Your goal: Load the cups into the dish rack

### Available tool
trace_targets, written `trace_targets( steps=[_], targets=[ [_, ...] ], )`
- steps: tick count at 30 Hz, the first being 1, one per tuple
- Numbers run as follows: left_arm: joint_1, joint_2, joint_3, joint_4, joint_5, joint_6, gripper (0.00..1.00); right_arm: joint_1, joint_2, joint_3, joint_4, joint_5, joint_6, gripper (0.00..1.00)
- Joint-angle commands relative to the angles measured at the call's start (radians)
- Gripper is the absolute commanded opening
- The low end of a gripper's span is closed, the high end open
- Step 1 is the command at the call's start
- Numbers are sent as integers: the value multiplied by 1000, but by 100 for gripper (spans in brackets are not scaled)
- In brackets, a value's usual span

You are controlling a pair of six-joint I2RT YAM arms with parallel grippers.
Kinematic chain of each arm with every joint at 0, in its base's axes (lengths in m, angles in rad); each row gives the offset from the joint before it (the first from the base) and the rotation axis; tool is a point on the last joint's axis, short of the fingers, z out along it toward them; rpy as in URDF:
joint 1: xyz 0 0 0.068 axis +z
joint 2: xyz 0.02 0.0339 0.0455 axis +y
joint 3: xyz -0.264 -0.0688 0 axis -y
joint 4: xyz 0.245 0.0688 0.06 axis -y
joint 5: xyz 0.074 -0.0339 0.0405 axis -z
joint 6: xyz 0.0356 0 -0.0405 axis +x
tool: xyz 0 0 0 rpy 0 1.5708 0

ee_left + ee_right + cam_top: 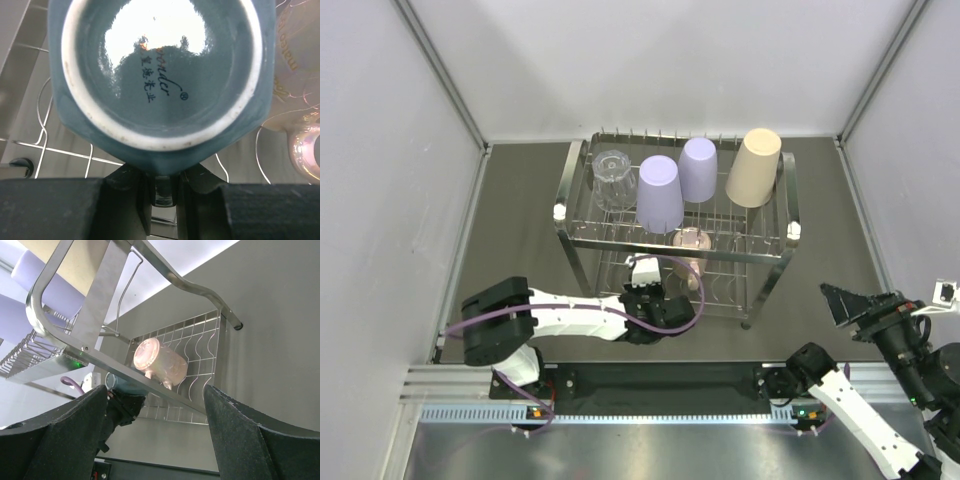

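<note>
The teal mug (160, 75) fills the left wrist view bottom-on, over the wires of the dish rack's lower tier (65, 152). My left gripper (164, 176) is shut on its handle. From above, the left gripper (663, 296) reaches under the dish rack (775, 262) at its front. The pink mug (692, 240) stands upside down on the lower tier, just right of the teal mug (121, 382). On the top tier stand a clear glass (612, 177), two lavender tumblers (659, 193) (698, 168) and a beige tumbler (754, 167), all upside down. My right gripper (842, 304) hangs open and holds nothing, well off to the rack's right.
The rack's tube frame (47, 325) and front rail cross the right wrist view, with the pink mug (157, 362) behind the rail. White walls enclose the dark table (520, 230) on three sides. The arm bases sit on a metal rail (650, 385) at the near edge.
</note>
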Motion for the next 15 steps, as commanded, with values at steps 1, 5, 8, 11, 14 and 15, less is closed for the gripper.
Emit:
trace_targets(
  steps=[1, 5, 8, 11, 14, 15],
  targets=[
    [3, 4, 62, -13, -75, -42, 23, 19, 10, 21, -4, -9, -2, 78],
    [4, 16, 65, -26, -77, -49, 38, 19, 12, 15, 1, -12, -2, 78],
    [3, 22, 67, -33, -74, -51, 45, 21, 6, 9, 6, -11, 5, 78],
    [3, 25, 69, -48, -69, -65, 46, 19, -2, -1, 4, -14, 9, 78],
    [4, 17, 62, -63, -65, -83, 47, 19, -4, -8, 6, -17, 11, 78],
    [1, 10, 56, -68, -62, -94, 47, 18, -5, -10, 4, -17, 11, 78]
  ],
)
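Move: The left hand grips the blue-grey mug by its handle in the lower rack. The mug's body lies about 6 cm ahead, straight in line and roughly 1 cm above. The pink mug sits beside it, some 10 cm to this hand's right and 7 cm ahead, and the large lavender cup is on the shelf overhead, about 25 cm up, 5 cm ahead and 2 cm right. From the idle right hand the blue-grey mug is roughly 18 cm ahead, 30 cm left and 23 cm lower. Almost in place, the left hand opens its fingers from a near-closed pinch to about half wide and lets go of the blue-grey mug's handle. As they part it eases up about 1 cm and a touch forward, the wrist hardly turning, so the fingers stay low at the rack's front, either side of the handle's end. ##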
